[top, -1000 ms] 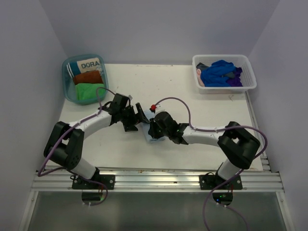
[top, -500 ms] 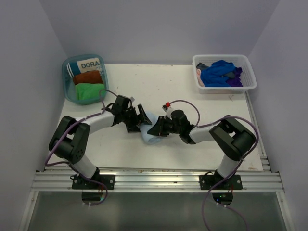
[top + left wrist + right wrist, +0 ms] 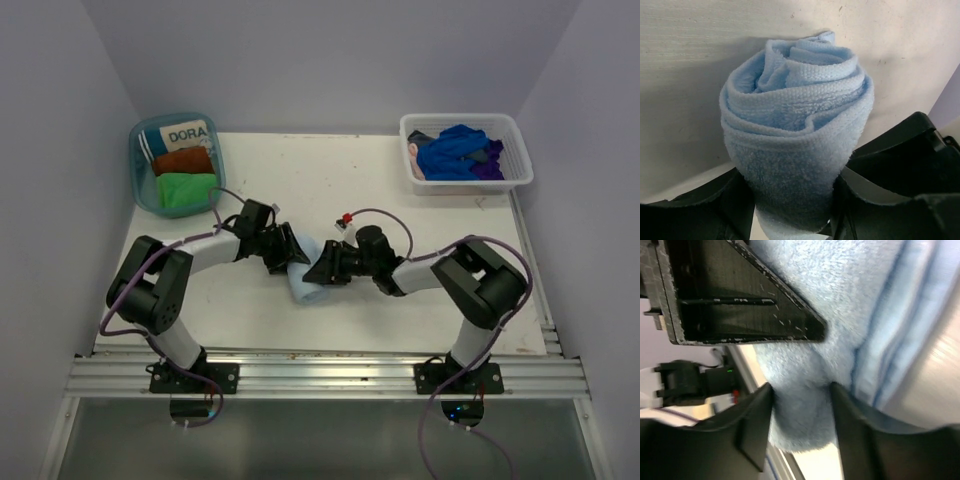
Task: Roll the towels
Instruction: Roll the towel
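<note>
A light blue towel (image 3: 306, 284), rolled into a short tube, lies at the table's middle between the two grippers. My left gripper (image 3: 291, 260) comes at it from the left. In the left wrist view the roll (image 3: 795, 115) stands end-on, and the left gripper (image 3: 792, 202) is closing on it, both fingers pressed into its sides. My right gripper (image 3: 323, 270) reaches in from the right. In the right wrist view the right gripper (image 3: 802, 410) has a fold of the same towel (image 3: 850, 295) between its opening fingers. More towels sit in the bins.
A teal bin (image 3: 140, 175) at the back left holds the DORA item (image 3: 188, 133), a rust-brown towel (image 3: 183, 160) and a green towel (image 3: 185, 190). A white basket (image 3: 470, 185) at the back right holds blue and purple towels (image 3: 455, 150).
The towel has gone from a flat patch under the grippers to a rolled tube. The left jaws closed in on the roll. The right jaws widened, and the right wrist turned.
</note>
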Robot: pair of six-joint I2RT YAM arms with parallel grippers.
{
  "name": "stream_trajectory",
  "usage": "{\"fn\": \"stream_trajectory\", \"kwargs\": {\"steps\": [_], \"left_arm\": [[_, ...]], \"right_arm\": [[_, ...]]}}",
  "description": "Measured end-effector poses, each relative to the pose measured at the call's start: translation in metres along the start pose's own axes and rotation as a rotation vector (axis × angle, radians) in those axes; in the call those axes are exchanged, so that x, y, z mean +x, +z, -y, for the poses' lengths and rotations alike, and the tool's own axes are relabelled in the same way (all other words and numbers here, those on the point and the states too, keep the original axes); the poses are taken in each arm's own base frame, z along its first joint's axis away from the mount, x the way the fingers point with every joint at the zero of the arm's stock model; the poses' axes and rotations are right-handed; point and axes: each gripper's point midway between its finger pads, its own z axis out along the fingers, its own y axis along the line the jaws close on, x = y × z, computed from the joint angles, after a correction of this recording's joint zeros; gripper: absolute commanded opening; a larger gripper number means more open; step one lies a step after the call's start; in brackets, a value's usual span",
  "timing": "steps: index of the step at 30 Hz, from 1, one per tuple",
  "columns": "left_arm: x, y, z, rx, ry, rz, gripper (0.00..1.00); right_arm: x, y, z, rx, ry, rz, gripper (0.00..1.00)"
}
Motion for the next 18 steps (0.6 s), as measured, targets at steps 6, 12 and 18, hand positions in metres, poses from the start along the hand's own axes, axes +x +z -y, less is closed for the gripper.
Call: {"fn": "stream_trajectory", "kwargs": {"steps": [6,12,18], "left_arm": [[0.0,-0.003,-0.003,-0.023,-0.008,0.006,0.54],[0.0,-0.011,-0.005,-0.054,-0.037,0.025,0.53],[0.0,-0.017,-0.006,-0.074,-0.063,0.043,0.53]], "right_arm": [[-0.023,-0.029,-0.01,0.247,-0.177,0.083,0.68],[-0.033,-0.031,-0.067,0.438,-0.507,0.159,0.7],[-0.003,-0.013,-0.08,0.605,-0.763,0.12,0.73]]}}
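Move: The rolled light-blue towel lies across both my grippers: its middle is about 3 cm left of my right hand, 1 cm farther out and slightly lower, and its near end is some 4 cm back and 2 cm left of that hand. The left gripper is about 6 cm left of the right hand and 4 cm farther out. From my left hand, already closed around the roll, its middle is about 4 cm to the right and 2 cm back. I go on opening my right fingers to free them from the roll and lift that hand about 8 cm, first slipping a little right and forward, then swinging back and left to come over the near end. Its wrist turns some 55 degrees, so the fingers point more forward and down. My left hand keeps its hold, easing about 1 cm left and up. ##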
